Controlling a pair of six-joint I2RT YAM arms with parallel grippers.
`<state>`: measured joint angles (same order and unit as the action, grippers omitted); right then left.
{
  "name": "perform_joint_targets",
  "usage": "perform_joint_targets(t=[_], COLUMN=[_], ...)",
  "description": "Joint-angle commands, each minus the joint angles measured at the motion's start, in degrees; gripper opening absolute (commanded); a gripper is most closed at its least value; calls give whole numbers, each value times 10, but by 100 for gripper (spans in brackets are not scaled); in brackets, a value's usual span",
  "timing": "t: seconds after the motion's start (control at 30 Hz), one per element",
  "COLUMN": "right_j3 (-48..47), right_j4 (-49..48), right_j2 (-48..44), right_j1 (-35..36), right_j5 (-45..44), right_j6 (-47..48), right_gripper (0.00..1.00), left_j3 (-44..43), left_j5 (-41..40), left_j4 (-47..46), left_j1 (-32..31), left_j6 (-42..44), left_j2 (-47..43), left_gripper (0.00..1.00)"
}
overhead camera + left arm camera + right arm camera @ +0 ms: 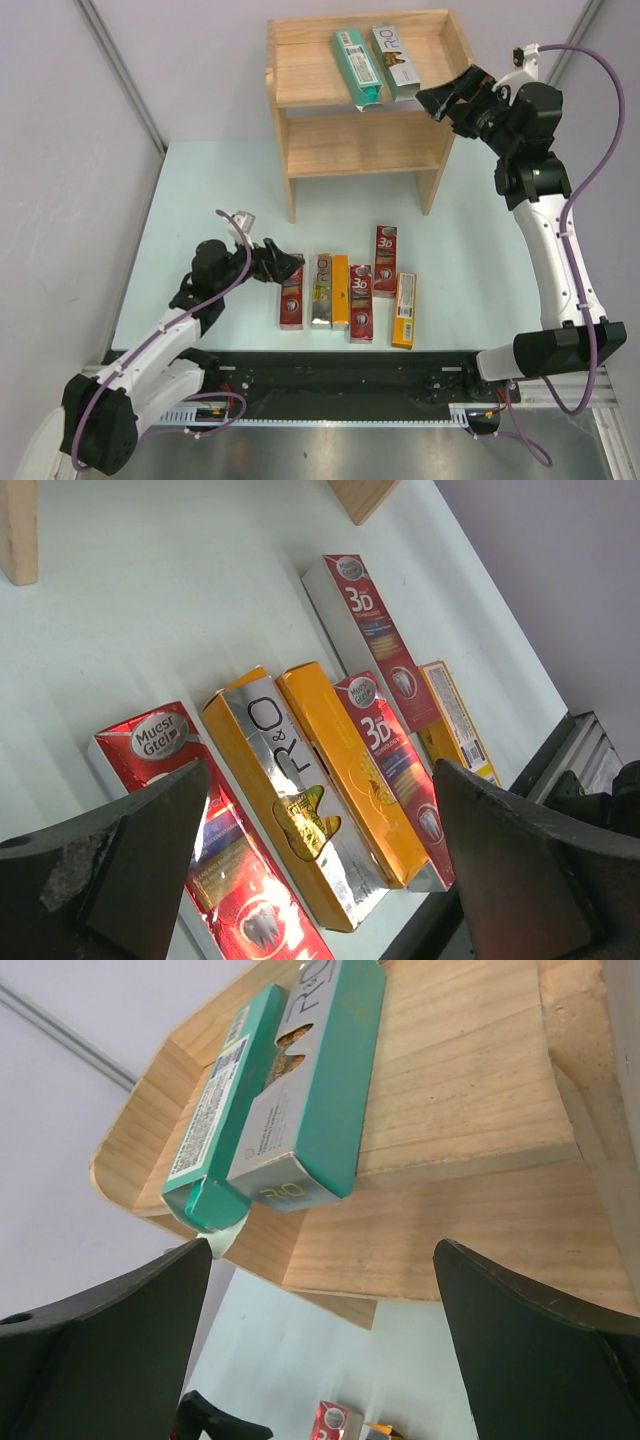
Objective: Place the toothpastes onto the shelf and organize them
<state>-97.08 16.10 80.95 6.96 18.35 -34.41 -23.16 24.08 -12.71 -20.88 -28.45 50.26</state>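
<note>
The wooden shelf (330, 143) stands at the far middle of the table. On its top tier lie a teal carton (357, 68) and a silver-teal "R.O" carton (396, 62), side by side, their near ends over the front edge. My right gripper (445, 100) is open and empty, at the front right corner of that tier; its wrist view shows both cartons (215, 1120) (320, 1080) just ahead. My left gripper (283, 268) is open and empty, low over the table, next to the leftmost red carton (292, 297). Several more cartons lie in a row beside it.
The table row holds a silver "R.O" carton (321, 290), an orange one (340, 291), two red "3D" ones (361, 303) (385, 260) and an orange-yellow one (404, 310). The lower shelf tier (360, 150) is bare. A black rail (340, 375) runs along the near edge.
</note>
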Motion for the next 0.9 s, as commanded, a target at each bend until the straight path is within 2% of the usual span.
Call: perform_joint_targets(t=[0.0, 0.2, 0.43, 0.67, 0.87], right_j3=[7, 72, 142, 235, 312], right_j4=[-11, -4, 45, 49, 48], right_j2=[-23, -51, -78, -105, -131], right_j1=[2, 47, 138, 180, 195], right_j5=[-1, -34, -128, -161, -162], right_j6=[16, 41, 88, 90, 85], right_gripper=[100, 100, 100, 100, 100], left_j3=[-13, -56, -141, -193, -194], left_j5=[-25, -84, -230, -343, -381], left_j4=[8, 82, 201, 253, 260], left_j1=[-6, -29, -88, -130, -146], left_j6=[8, 27, 30, 5, -19], left_j2=[12, 48, 131, 215, 244], left_gripper=[100, 100, 100, 100, 94])
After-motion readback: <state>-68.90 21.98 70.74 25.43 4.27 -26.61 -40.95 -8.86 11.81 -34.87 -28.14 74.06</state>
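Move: The left hand has the leftmost red 3D toothpaste almost straight below it, about 13 cm down and 1 cm ahead. The silver-gold box lies some 7 cm to the right of that toothpaste, level with it. From the right hand, the farthest-out red 3D box lies about 9 cm back, 7 cm left and 43 cm below; the yellow box is 20 cm back and 3 cm left, and the shelved silver-teal box 9 cm ahead and 6 cm left. Down towards the leftmost red 3D toothpaste sinks the left hand, some 9 cm and slightly forward, its wrist rolling and tipping about 35 degrees so the fingers slant down, still open. Meanwhile the empty right hand leaves the upper shelf, dropping roughly 18 cm, back and left by 7 or so towards the farthest-out red box, fingers wide and tilting down. ##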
